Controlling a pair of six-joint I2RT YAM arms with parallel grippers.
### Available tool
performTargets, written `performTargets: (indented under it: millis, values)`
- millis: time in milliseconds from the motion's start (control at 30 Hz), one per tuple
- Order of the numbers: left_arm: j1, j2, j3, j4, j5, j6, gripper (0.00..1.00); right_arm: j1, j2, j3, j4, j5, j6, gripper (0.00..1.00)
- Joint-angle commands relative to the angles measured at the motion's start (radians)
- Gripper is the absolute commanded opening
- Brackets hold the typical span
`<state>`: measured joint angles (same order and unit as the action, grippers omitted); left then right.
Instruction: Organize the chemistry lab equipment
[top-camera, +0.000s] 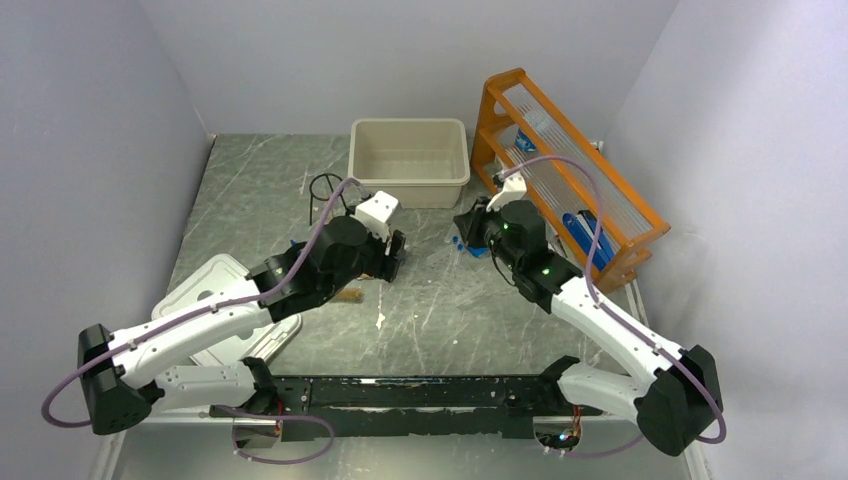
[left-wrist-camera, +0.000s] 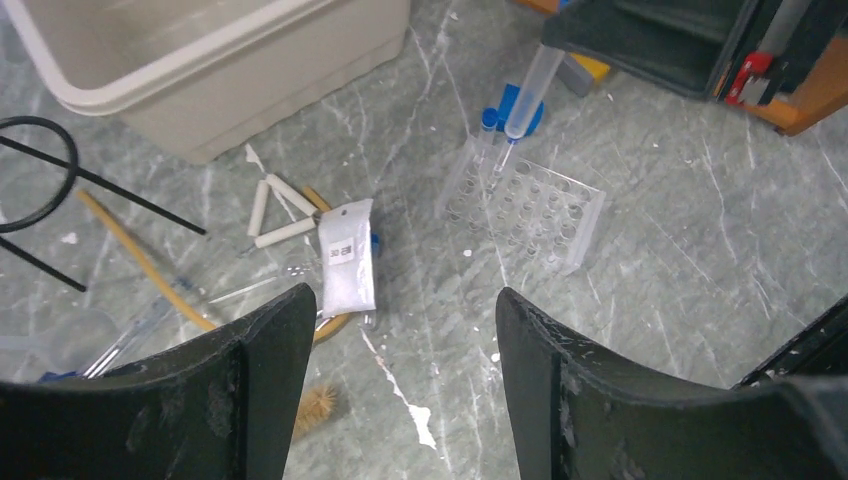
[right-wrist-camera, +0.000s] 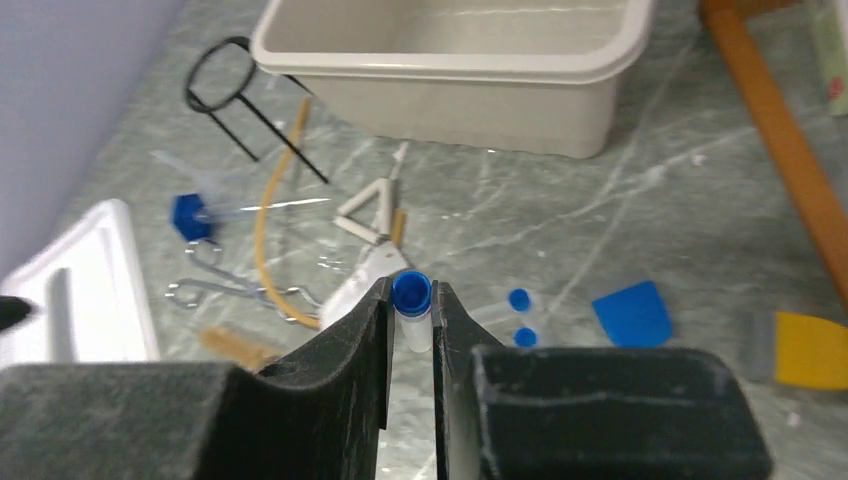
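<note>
My right gripper (right-wrist-camera: 411, 288) is shut on a blue-capped tube (right-wrist-camera: 411, 330), held upright above the table. In the left wrist view that tube (left-wrist-camera: 530, 85) hangs over a clear well tray (left-wrist-camera: 540, 210), where another blue-capped tube (left-wrist-camera: 487, 125) stands. My left gripper (left-wrist-camera: 405, 310) is open and empty above the table, near the white packet (left-wrist-camera: 347, 255). The white triangle (left-wrist-camera: 280, 212), tan rubber tube (left-wrist-camera: 150, 268), brown brush (left-wrist-camera: 318, 405) and black tripod ring (left-wrist-camera: 35, 170) lie to the left. The metal tongs (right-wrist-camera: 235, 290) lie by the tan tube (right-wrist-camera: 262, 215).
The beige tub (top-camera: 410, 160) stands at the back centre, the orange rack (top-camera: 560, 180) at the back right, the white lid (top-camera: 215, 300) at the front left. A blue piece (right-wrist-camera: 632, 312) and a yellow piece (right-wrist-camera: 810, 350) lie near the rack.
</note>
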<state>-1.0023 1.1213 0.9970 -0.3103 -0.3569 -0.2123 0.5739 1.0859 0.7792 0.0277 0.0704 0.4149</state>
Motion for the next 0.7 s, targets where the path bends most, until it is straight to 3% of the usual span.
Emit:
performTargets:
  millis: [0,200,533,667]
  values:
    - [-0.001,-0.055,0.023,-0.033,-0.062,0.059,0.71,0.082,-0.024,-0.044,0.002,0.269,-0.160,0.18]
    - [-0.001,-0.107,-0.034,0.018,-0.056,0.065,0.72,0.163,0.000,-0.118,0.069,0.426,-0.187,0.18]
    - [-0.001,-0.094,-0.055,0.050,-0.027,0.062,0.72,0.170,0.070,-0.196,0.167,0.490,-0.174,0.18]
    - [-0.001,-0.076,-0.042,0.041,-0.005,0.053,0.71,0.171,0.093,-0.247,0.269,0.450,-0.178,0.19]
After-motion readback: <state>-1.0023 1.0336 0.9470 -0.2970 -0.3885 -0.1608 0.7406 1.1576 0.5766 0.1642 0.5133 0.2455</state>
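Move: The right hand holds a blue-capped test tube; the clear tube rack it is bound for stands about 6 cm ahead, 2 cm left and 19 cm below. The blue block lies some 15 cm ahead and 5 cm right, the yellow block about 17 ahead and 14 right. From the open left hand, the next capped tube, under the white packet, lies roughly 16 cm ahead, 2 right and 22 down; the rack 14 ahead, 13 right. Keeping its pinch on the capped end of the tube, the right hand sinks about 8.5 cm towards the rack and the two tubes already in it, drifting some 3 cm right while the wrist rolls its left side down about 20 degrees and turns some 10 degrees clockwise. The left hand, still open and empty, eases about 2 cm left, rising a little and then partly settling back. ##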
